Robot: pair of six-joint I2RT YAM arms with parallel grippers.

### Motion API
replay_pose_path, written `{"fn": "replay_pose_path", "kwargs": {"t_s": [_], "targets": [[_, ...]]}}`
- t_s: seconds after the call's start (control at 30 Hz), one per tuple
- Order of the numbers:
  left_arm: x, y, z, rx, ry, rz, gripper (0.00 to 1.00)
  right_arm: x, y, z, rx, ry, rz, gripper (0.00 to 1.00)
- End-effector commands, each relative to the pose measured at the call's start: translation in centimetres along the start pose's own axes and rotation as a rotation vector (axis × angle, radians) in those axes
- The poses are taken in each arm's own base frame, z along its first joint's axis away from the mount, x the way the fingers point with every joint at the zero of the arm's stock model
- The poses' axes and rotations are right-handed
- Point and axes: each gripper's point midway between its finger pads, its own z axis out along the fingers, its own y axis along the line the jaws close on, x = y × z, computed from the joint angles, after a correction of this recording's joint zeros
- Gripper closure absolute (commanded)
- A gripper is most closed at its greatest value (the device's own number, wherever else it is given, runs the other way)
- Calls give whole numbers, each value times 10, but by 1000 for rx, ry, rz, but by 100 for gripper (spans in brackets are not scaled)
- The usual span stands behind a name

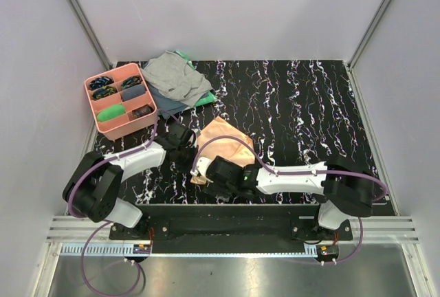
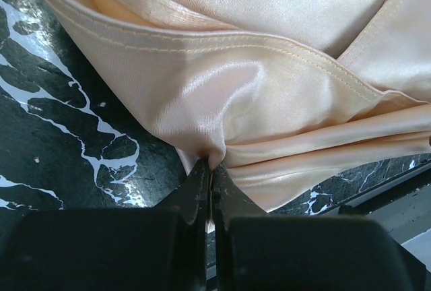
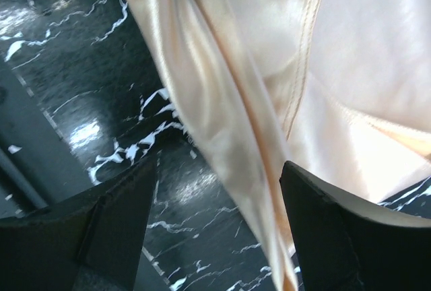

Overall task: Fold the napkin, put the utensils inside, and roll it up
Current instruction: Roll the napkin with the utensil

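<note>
The peach-orange napkin (image 1: 225, 143) lies crumpled near the table's front middle, its hemmed edges doubled over (image 2: 269, 82). My left gripper (image 2: 212, 168) is shut on a pinched fold of it at the cloth's left side (image 1: 192, 147). My right gripper (image 3: 221, 164) is open, and a hanging edge of the napkin (image 3: 236, 122) runs between its fingers (image 3: 316, 217), close to the right one. In the top view the right gripper (image 1: 207, 176) sits at the napkin's near-left corner. The utensils are out of view.
A pink compartment tray (image 1: 100, 126) with small dark items stands at the back left. A grey cloth (image 1: 173, 74) lies beside it on top of a green cloth (image 1: 203, 100). The black marbled table top (image 1: 302, 111) extends to the right.
</note>
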Motion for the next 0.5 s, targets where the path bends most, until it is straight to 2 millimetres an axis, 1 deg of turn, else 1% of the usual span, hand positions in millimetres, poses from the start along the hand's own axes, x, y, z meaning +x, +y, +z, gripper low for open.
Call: {"fn": "replay_pose_path", "kwargs": {"t_s": [0.0,0.1,0.13,0.2,0.23,0.27,0.4,0.47], "targets": [[-2,8,3,-32,2,25,100,-29,-9,9,54,-78,-75,17],[-2,7,2,-30,1,30,100,-23,-5,20,34,-53,-86,19],[-3,7,2,-28,0,29,100,-21,-7,22,32,-45,-80,20],[-3,6,2,-26,0,32,100,-20,-4,26,2,-40,-73,24],[-3,6,2,-26,0,33,100,-19,-8,28,-1,-36,-60,27],[-4,6,2,-26,-4,34,100,-19,-6,29,-23,-36,-55,33],[-7,5,1,-22,-8,40,100,-13,-7,35,-69,-20,-33,41],[-8,4,0,-23,-12,42,100,-10,-2,35,-119,-6,-22,45]]}}
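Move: The napkin's rolled near edge, at the stretch the right hand goes for, lies about 2 cm ahead of that hand, 1 cm to its left and 3 cm below. The left fingers' pinched corner is some 5 cm ahead of the right hand and 7 cm to its left, while the flat napkin's middle lies about 12 cm ahead and 2 cm right. From the left hand the aimed-at stretch is about 6 cm right and 3 cm back, at its height. The rolled edge of the napkin is taken between the right fingers: that hand sinks about 2.5 cm and eases some 2 cm forward, one finger going down on each side of the roll, then begins to close from wide open to a little over half, not yet a full pinch. The left hand stays in place, its shut fingers still pinching the corner of the roll. ##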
